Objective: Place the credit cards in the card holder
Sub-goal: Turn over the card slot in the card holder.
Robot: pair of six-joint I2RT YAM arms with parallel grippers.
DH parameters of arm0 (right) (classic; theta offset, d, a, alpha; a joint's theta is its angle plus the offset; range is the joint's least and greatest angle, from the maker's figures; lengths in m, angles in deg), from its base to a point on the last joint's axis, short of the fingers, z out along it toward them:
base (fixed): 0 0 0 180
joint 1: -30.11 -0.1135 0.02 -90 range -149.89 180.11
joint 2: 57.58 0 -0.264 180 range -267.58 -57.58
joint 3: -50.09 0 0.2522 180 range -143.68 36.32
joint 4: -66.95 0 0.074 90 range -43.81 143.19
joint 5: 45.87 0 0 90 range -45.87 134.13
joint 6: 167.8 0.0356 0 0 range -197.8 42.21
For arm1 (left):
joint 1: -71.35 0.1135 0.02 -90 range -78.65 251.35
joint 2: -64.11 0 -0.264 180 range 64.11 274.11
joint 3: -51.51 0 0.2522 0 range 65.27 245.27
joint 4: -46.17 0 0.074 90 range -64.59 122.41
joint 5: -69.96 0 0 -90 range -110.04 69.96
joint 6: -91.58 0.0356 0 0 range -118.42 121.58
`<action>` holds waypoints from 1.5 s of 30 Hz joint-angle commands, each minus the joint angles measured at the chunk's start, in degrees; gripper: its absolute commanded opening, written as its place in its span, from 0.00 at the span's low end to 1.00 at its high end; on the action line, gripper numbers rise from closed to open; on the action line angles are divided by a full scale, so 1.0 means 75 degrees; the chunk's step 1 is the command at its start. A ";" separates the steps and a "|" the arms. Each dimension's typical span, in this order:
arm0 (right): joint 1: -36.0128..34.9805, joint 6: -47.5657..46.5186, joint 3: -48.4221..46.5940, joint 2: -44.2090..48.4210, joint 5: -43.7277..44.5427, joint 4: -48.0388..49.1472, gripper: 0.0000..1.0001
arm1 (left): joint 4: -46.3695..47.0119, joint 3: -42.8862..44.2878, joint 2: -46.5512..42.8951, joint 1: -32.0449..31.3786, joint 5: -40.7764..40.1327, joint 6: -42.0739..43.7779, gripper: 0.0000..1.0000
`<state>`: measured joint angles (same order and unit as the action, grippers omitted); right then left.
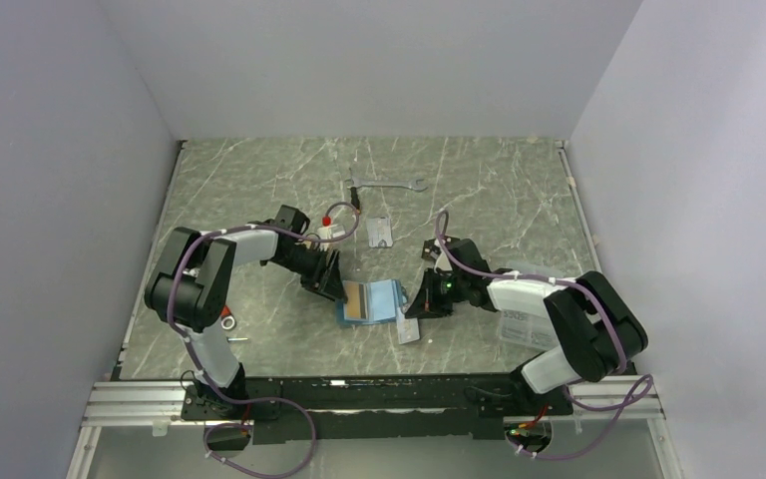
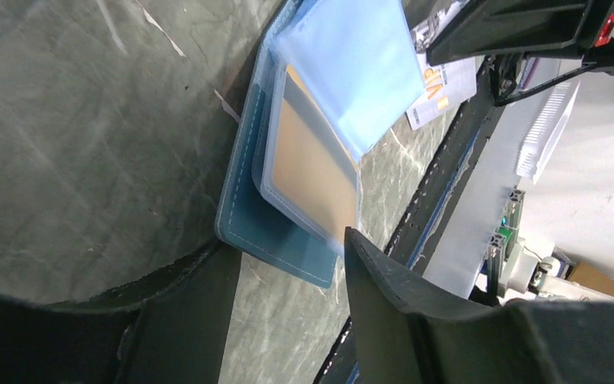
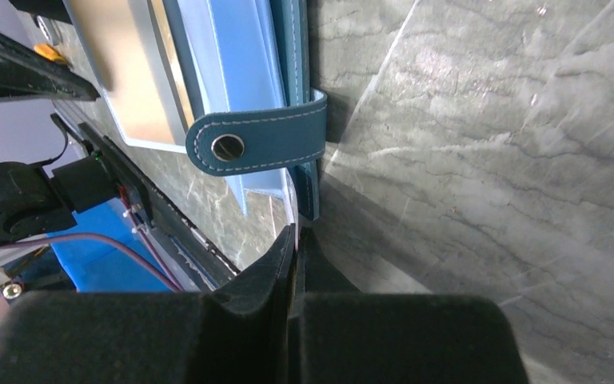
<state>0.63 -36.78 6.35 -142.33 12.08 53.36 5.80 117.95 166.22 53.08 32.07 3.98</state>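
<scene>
The teal card holder lies open on the table between my two grippers. An orange-gold credit card sits in its pale blue pocket, seen too as the orange card in the right wrist view. A pale blue flap lies open beside it. My left gripper is open, its fingertips either side of the holder's near end. My right gripper is shut on a thin pale sheet at the holder's opposite edge, just below the snap tab.
A packet lies behind the holder. A metal wrench lies further back. A small red-capped item sits by the left arm. White walls close in three sides.
</scene>
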 commanded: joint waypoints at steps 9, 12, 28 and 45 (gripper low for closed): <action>-0.0043 -0.0254 0.0156 0.1050 0.0505 -0.1254 0.00 | -0.0510 0.0605 -0.0088 -0.0026 -0.0379 0.0534 0.31; -0.0039 -0.0283 -0.0011 0.0995 0.0500 -0.1203 0.00 | -0.0561 0.0668 -0.0044 -0.0038 -0.0375 0.0564 0.30; -0.0035 -0.0414 -0.0142 0.1453 -0.0216 -0.0798 0.00 | -0.0645 0.0700 -0.0044 -0.0049 -0.0353 0.0599 0.28; -0.0133 -0.0664 0.0279 0.2058 -0.0723 -0.1258 0.00 | -0.0738 0.0727 -0.0257 -0.0061 -0.0422 0.0655 0.25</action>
<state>0.15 -41.85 8.31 -128.19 9.02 41.60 1.04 121.54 166.22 53.06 28.49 7.04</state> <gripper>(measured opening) 0.009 0.254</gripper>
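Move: The right hand holds a white card at the holder's near right corner; the blue card slot's middle is about 5 cm to its left, 3 cm ahead and 1 cm lower, with the snap strap 4 cm ahead and 1 cm left. From the left hand, the holder's left edge lies roughly 1 cm ahead, 1 cm right and 1 cm below, the gold card in its slot 4 cm right and 1 cm back, and the loose gold cards some 8 cm ahead, 5 cm left. The left fingers close from about half open to a quarter, pinching the holder's left edge near its far corner after edging about 1 cm forward, then hold there. The right hand, shut on the white card, draws it off the slot's near right corner: back and right a little, a pause, up, then back again, some 3.5 cm back and 3 cm up in all. ##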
